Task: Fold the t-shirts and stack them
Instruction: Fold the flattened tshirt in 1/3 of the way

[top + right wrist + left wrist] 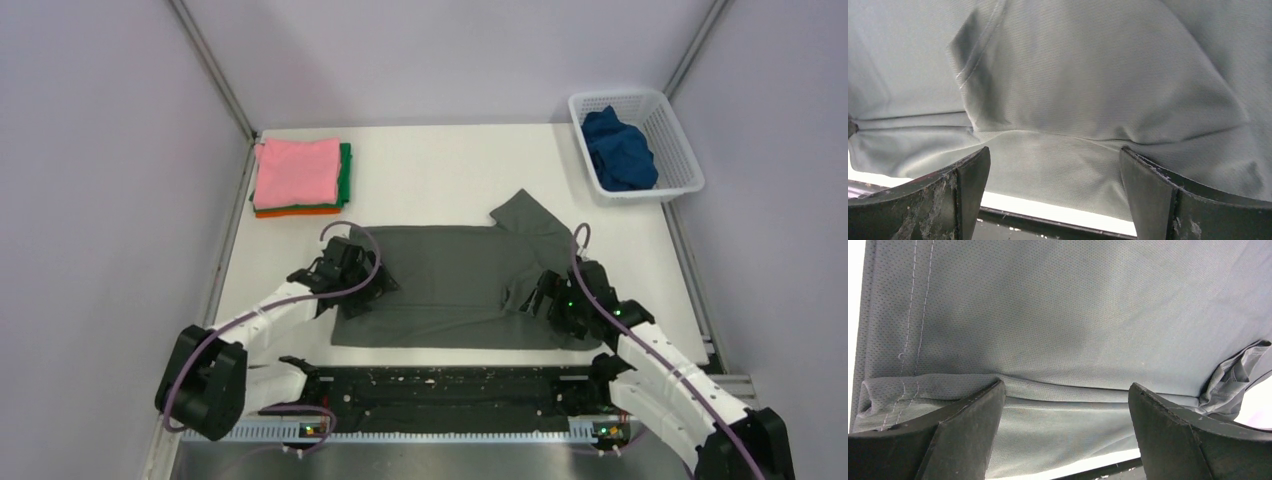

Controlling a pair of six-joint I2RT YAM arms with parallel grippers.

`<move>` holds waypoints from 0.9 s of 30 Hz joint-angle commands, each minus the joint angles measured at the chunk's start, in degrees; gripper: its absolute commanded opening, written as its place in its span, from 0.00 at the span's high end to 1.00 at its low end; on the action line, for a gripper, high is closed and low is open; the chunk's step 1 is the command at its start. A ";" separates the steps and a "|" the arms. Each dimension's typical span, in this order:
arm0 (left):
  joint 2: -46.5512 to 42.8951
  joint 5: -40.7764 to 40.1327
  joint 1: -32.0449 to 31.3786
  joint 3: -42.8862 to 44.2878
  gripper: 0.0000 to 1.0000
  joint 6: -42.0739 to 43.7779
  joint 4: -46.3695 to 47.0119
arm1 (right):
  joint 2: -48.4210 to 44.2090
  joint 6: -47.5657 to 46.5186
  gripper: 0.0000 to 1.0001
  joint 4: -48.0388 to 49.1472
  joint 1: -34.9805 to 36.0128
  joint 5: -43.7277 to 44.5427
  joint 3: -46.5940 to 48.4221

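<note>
The dark grey t-shirt (450, 280) lies spread flat in the middle of the table, one sleeve sticking out at the back right. My left gripper (362, 288) is open over its left part; the left wrist view shows the cloth (1068, 325) with a fold line between the parted fingers (968, 425). My right gripper (540, 296) is open over its right part; the right wrist view shows the cloth (1088, 90) and a sleeve hem. A folded stack sits at the back left: pink t-shirt (297, 172) on top, green (345, 175) and orange (297, 211) beneath. The dark blue t-shirt (618, 148) lies crumpled in the basket.
The white mesh basket (682, 150) stands at the back right corner. A black rail (440, 395) runs along the near edge between the arm bases. Grey walls enclose the table on the left, back and right.
</note>
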 commanded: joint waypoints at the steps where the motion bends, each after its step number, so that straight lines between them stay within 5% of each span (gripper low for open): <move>1: -3.86 -3.04 -1.18 -4.76 0.01 -3.57 -10.21 | -5.18 4.40 0.01 -10.18 0.60 2.17 -0.92; 11: -8.33 -2.85 -1.83 -0.86 0.01 -1.77 -12.23 | -9.42 2.35 0.01 -9.83 0.59 2.97 1.73; 20: -3.39 -22.84 -0.90 16.75 0.01 4.16 -19.78 | -9.57 -0.79 0.01 2.91 0.59 8.39 9.93; 27: 8.42 -27.77 6.74 26.31 0.10 8.99 -18.10 | -5.83 -4.74 0.01 7.44 0.64 9.76 10.63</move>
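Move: For the left hand, spread open on the gray t-shirt, the shirt's far left corner lies about 20 cm ahead and 6 cm to the left; the near edge below the hand is some 12 cm straight back, the cloth just 1 cm under it. From the right hand, also open on the cloth, the far right corner is about 21 cm ahead and 7 cm right; the loose cuff flap is 7 cm ahead and 7 cm left, the near edge 8 cm straight back. Both hands, wide open with fingertips still on the gray t-shirt, finish dragging it back towards the bases, the left by about 3.5 cm and the right by a little over 2, before lifting off. The left then swings forward, up and left towards the shirt's far left corner, rolling some 20 degrees so its left side rises, while the right rises about 9.5 cm and goes forward towards the far right corner, its fingers tipping up about 20 degrees and staying open. ##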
